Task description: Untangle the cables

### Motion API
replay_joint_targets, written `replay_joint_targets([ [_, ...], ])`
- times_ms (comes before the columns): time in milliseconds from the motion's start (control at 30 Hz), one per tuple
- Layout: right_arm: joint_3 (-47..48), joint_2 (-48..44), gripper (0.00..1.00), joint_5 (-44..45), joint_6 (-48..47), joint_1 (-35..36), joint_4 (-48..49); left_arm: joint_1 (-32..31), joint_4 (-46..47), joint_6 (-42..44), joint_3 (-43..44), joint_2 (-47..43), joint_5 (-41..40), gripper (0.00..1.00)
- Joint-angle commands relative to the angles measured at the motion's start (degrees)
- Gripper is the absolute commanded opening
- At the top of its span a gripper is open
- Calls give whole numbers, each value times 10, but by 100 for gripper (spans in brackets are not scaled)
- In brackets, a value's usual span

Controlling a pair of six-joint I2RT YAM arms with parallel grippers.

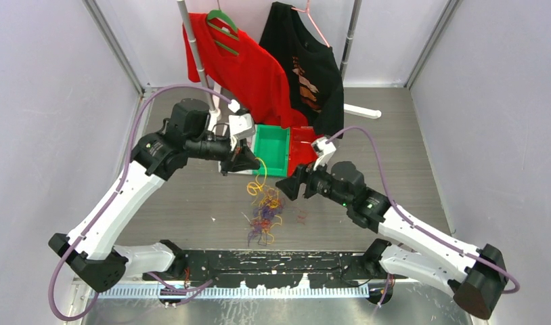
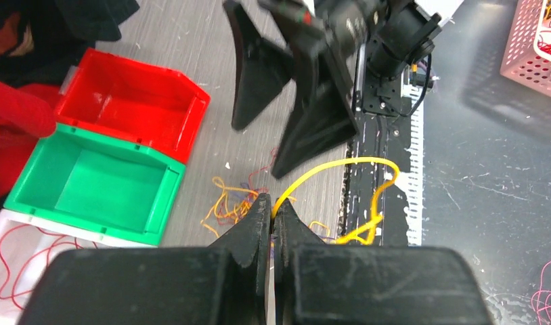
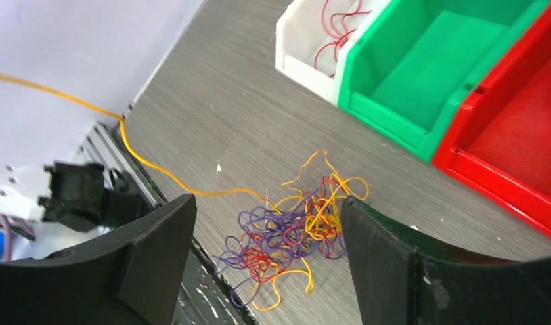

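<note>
The cables (image 1: 266, 215) lie as a tangle of red, yellow-orange and purple strands on the table between my arms, and they show in the right wrist view as cables (image 3: 293, 233). My left gripper (image 1: 248, 164) hangs above the tangle's far side, in front of the green bin. It is shut on one yellow cable (image 2: 340, 164), pinched at the tips of the left gripper (image 2: 274, 210). This yellow cable (image 1: 258, 179) trails down to the pile. My right gripper (image 1: 286, 188) is open above the tangle's right side. In its own view the right gripper (image 3: 267, 202) holds nothing.
A white bin (image 3: 306, 47) holding red strands, a green bin (image 1: 271, 150) and a red bin (image 1: 303, 145) stand side by side behind the tangle. Red and black shirts (image 1: 259, 68) hang at the back. A pink basket (image 2: 533, 40) of strands sits off the table.
</note>
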Motion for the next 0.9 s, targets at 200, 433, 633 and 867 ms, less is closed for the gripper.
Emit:
replay_joint_targets([
  [200,32,97,83,29,-150,94,159,-12,-30,-21,88,18,22,0],
  [433,45,182,78,26,-159,105,261,-18,-40,-29,133,29,17,0],
  [633,47,252,62,68,-144,106,328,-21,-42,-28,182,33,12,0],
  [867,0,302,49,101,-113,106,380,-21,-43,-28,251,54,-3,0],
])
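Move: The tangle hanging and trailing from the left hand's yellow cable lies about 9 cm back and 7 cm to the left of the open right hand, some 16 cm below it. The green bin is roughly 11 cm ahead of that hand and 5 cm left, the white bin 11 cm ahead and 15 cm left, both about 19 cm down. From the left hand, the tangle is about 15 cm back, 1 cm right and 26 cm below. Left lifts the still-pinched yellow cable about 9 cm while right swings left about 10 cm, sinking and half-closing around the tangle. ##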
